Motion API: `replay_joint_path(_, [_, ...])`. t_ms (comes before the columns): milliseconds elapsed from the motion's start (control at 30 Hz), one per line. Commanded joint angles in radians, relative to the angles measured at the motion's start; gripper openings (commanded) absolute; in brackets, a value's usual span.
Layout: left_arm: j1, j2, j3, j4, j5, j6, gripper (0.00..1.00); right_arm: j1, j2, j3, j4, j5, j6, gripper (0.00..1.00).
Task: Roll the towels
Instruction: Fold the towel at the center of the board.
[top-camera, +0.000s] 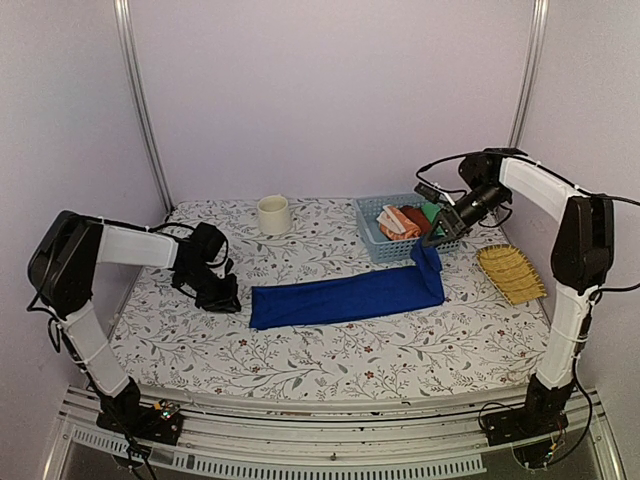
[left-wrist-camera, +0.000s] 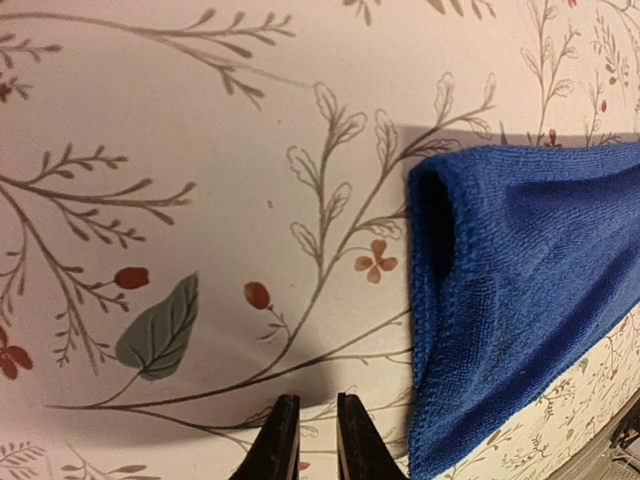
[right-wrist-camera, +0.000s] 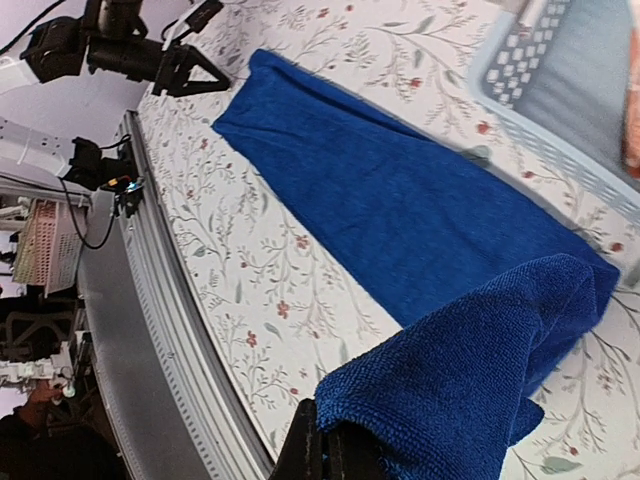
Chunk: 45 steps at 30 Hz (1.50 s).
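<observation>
The royal blue towel (top-camera: 345, 297) lies stretched out flat across the middle of the table. My right gripper (top-camera: 440, 238) is shut on its right end and holds that end lifted and folded over; the right wrist view shows the jaws (right-wrist-camera: 325, 440) pinching the blue towel (right-wrist-camera: 400, 200). My left gripper (top-camera: 225, 298) sits low just left of the towel's left end, fingers almost together with nothing between them (left-wrist-camera: 312, 405); the towel's edge (left-wrist-camera: 530, 290) is to its right, apart from it. The orange-salmon towel (top-camera: 398, 222) lies in the basket.
A pale blue basket (top-camera: 372, 240) stands at the back right, also holding a red roll (top-camera: 416, 217) and a green one (top-camera: 430, 210). A white cup (top-camera: 273, 214) stands at the back, a yellow woven tray (top-camera: 511, 273) at the right. The table's front rail (right-wrist-camera: 170, 300) is near.
</observation>
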Motion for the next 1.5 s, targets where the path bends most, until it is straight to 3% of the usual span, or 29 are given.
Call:
replay_joint_path(0, [0.035,-0.004,-0.042,-0.063,-0.055,0.006,0.17,0.112,0.072,0.042,0.009,-0.129,0.051,0.02])
replay_joint_path(300, [0.04,0.001,-0.054,-0.039,-0.052,0.005,0.17,0.367,0.267,0.248,0.12,-0.192,0.154,0.02])
replay_joint_path(500, [0.041,0.006,-0.07,-0.024,-0.038,0.002,0.17,0.465,0.366,0.28,0.424,-0.249,0.416,0.03])
replay_joint_path(667, [0.041,-0.005,-0.094,-0.02,-0.04,0.004,0.17,0.529,0.504,0.409,0.527,-0.267,0.559,0.03])
replay_joint_path(1033, [0.039,-0.023,-0.151,0.03,0.0,-0.009,0.17,0.581,0.587,0.419,0.813,-0.275,0.843,0.03])
replay_joint_path(1400, [0.039,-0.028,-0.154,0.03,-0.001,-0.008,0.17,0.616,0.669,0.423,0.917,-0.271,0.922,0.04])
replay_joint_path(1467, [0.039,-0.031,-0.155,0.027,-0.004,-0.009,0.17,0.621,0.682,0.426,0.933,-0.272,0.926,0.09])
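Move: The right hand already holds the lifted right-hand end of the blue towel. The lying left end, where this is being taken, is some 40 cm to its left, 4 cm nearer the base and about 19 cm below. From the right hand the basket is roughly 20 cm ahead, level sideways and 15 cm lower, and the yellow tray about 25 cm right, 8 cm ahead and 18 cm lower. The towel's left end lies about 5 cm right of the idle left hand, level with it fore and aft, and just below. The right hand sweeps about 34 cm left over the towel towards its left end and the left gripper, keeping the pinched end in its fingers, fast at first and then slowing. It sinks some 10 cm on the way, part of that in a last dip, while the wrist turns roughly 30 degrees until the fingers point flatter to the left. ##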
